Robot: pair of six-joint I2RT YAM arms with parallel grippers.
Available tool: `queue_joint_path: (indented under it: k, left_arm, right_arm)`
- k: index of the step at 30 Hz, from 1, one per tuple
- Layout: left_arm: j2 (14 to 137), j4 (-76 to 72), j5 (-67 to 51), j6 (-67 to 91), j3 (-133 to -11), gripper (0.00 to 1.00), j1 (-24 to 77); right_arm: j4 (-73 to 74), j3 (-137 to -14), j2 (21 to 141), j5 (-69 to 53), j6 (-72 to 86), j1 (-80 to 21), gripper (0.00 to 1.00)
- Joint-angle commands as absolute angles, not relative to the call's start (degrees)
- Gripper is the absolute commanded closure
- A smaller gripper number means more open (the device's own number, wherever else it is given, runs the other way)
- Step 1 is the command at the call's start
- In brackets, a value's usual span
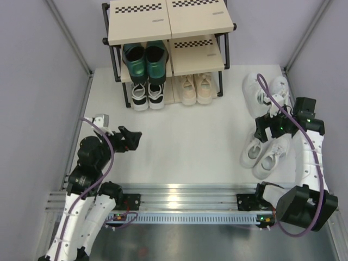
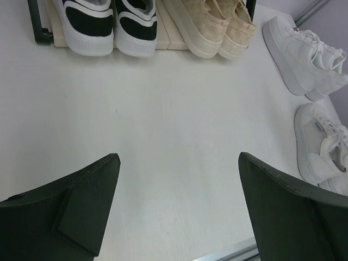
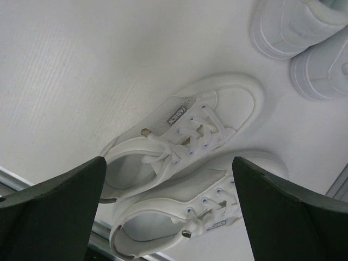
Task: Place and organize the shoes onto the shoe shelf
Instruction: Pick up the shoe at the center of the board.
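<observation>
The shoe shelf [image 1: 136, 27] stands at the far edge. Glossy green heeled shoes [image 1: 144, 60] sit on its middle tier, left side. On the bottom tier are black-and-white sneakers [image 1: 148, 95] [image 2: 109, 22] and, to their right, beige sneakers [image 1: 197, 88] [image 2: 217, 24]. One white pair [image 1: 266, 89] [image 3: 304, 32] lies on the table at the far right. A second white pair [image 1: 265, 152] [image 3: 185, 130], with grey labels, lies nearer. My right gripper [image 1: 269, 128] [image 3: 168, 160] hovers open just above this nearer pair. My left gripper [image 1: 130, 138] [image 2: 178, 157] is open over bare table, holding nothing.
A metal rail [image 1: 185, 193] runs along the near edge between the arm bases. Grey walls close in the table on the left [image 1: 43, 81] and right [image 1: 326, 60]. A purple cable [image 1: 274, 95] loops over the far white pair.
</observation>
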State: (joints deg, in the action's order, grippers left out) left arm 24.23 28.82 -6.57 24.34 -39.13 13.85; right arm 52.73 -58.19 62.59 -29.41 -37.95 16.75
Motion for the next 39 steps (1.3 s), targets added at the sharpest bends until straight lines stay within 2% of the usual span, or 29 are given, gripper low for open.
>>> queue_joint_path:
  k: [1, 8, 16, 21, 26, 28, 29, 32, 33, 35, 36, 39]
  left_arm:
    - [21.01, 28.82, -7.47, 28.47, -37.18, 0.05, 13.71]
    - [20.39, 28.04, -9.05, 34.44, -33.75, 0.05, 13.71]
    - [21.36, 20.57, -17.48, 45.16, -24.71, 0.06, 13.71]
    - [22.5, 17.24, -21.7, 47.37, -20.83, 0.07, 13.71]
    - [25.57, 15.91, -26.71, 48.6, -20.04, 0.07, 13.8]
    - [26.28, 13.38, -28.47, 49.82, -19.51, 0.07, 13.8]
    - [26.89, 12.84, -29.87, 50.36, -19.34, 0.07, 13.89]
    - [28.12, 10.55, -31.37, 52.11, -18.9, 0.07, 14.32]
    - [28.3, 10.29, -31.46, 52.47, -18.9, 0.07, 14.59]
    - [28.74, 8.36, -31.73, 53.96, -18.2, 0.07, 15.72]
    - [28.83, 7.48, -31.47, 54.66, -17.85, 0.07, 16.25]
    - [29.62, 2.14, -30.5, 58.09, -16.0, 0.07, 19.41]
  right_arm:
    - [54.05, -60.29, 62.84, -27.95, -37.88, 17.67, 0.01]
    - [54.93, -58.89, 63.02, -27.34, -38.76, 17.67, 0.01]
    - [60.64, -59.06, 63.28, -24.97, -42.97, 17.58, 0.01]
    - [57.58, -55.99, 66.09, -20.4, -40.7, 17.32, 0.01]
    - [50.37, -51.51, 69.77, -14.95, -35.17, 12.94, 0.08]
    - [47.13, -50.72, 71.36, -12.75, -33.23, 11.43, 0.21]
    - [46.24, -50.71, 72.59, -11.87, -31.92, 10.82, 0.31]
    - [43.25, -49.92, 73.56, -10.64, -30.41, 10.72, 0.47]
    - [42.81, -49.83, 73.74, -10.72, -30.32, 10.72, 0.62]
    - [42.28, -49.92, 73.74, -11.59, -30.85, 10.72, 0.81]
    - [42.36, -50.01, 72.87, -12.56, -31.2, 10.72, 1.0]
    - [44.64, -51.59, 68.49, -21.07, -35.06, 10.64, 1.0]
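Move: The nearer pair's left white shoe, the one to be gripped, has its middle about 13 cm below the right hand and only a centimetre or so back. From the right hand, its mate is roughly 7 cm back and 9 cm to the right; the far pair's left shoe is about 26 cm ahead and 4 cm right, both similarly low. From the left hand, the shoe being gripped lies some 57 cm right, 4 cm ahead and 20 cm down. Down about 10 cm, slowly at first and drifting back a little, the right hand sinks onto the left shoe of the near white pair. It tips its fingers some 20 degrees steeper, closes them from wide open and pinches the lace knot, easing forward slightly at the end. The empty left hand stays open, sinking some 10 cm, then swinging right as its fingers tilt down and clockwise. ##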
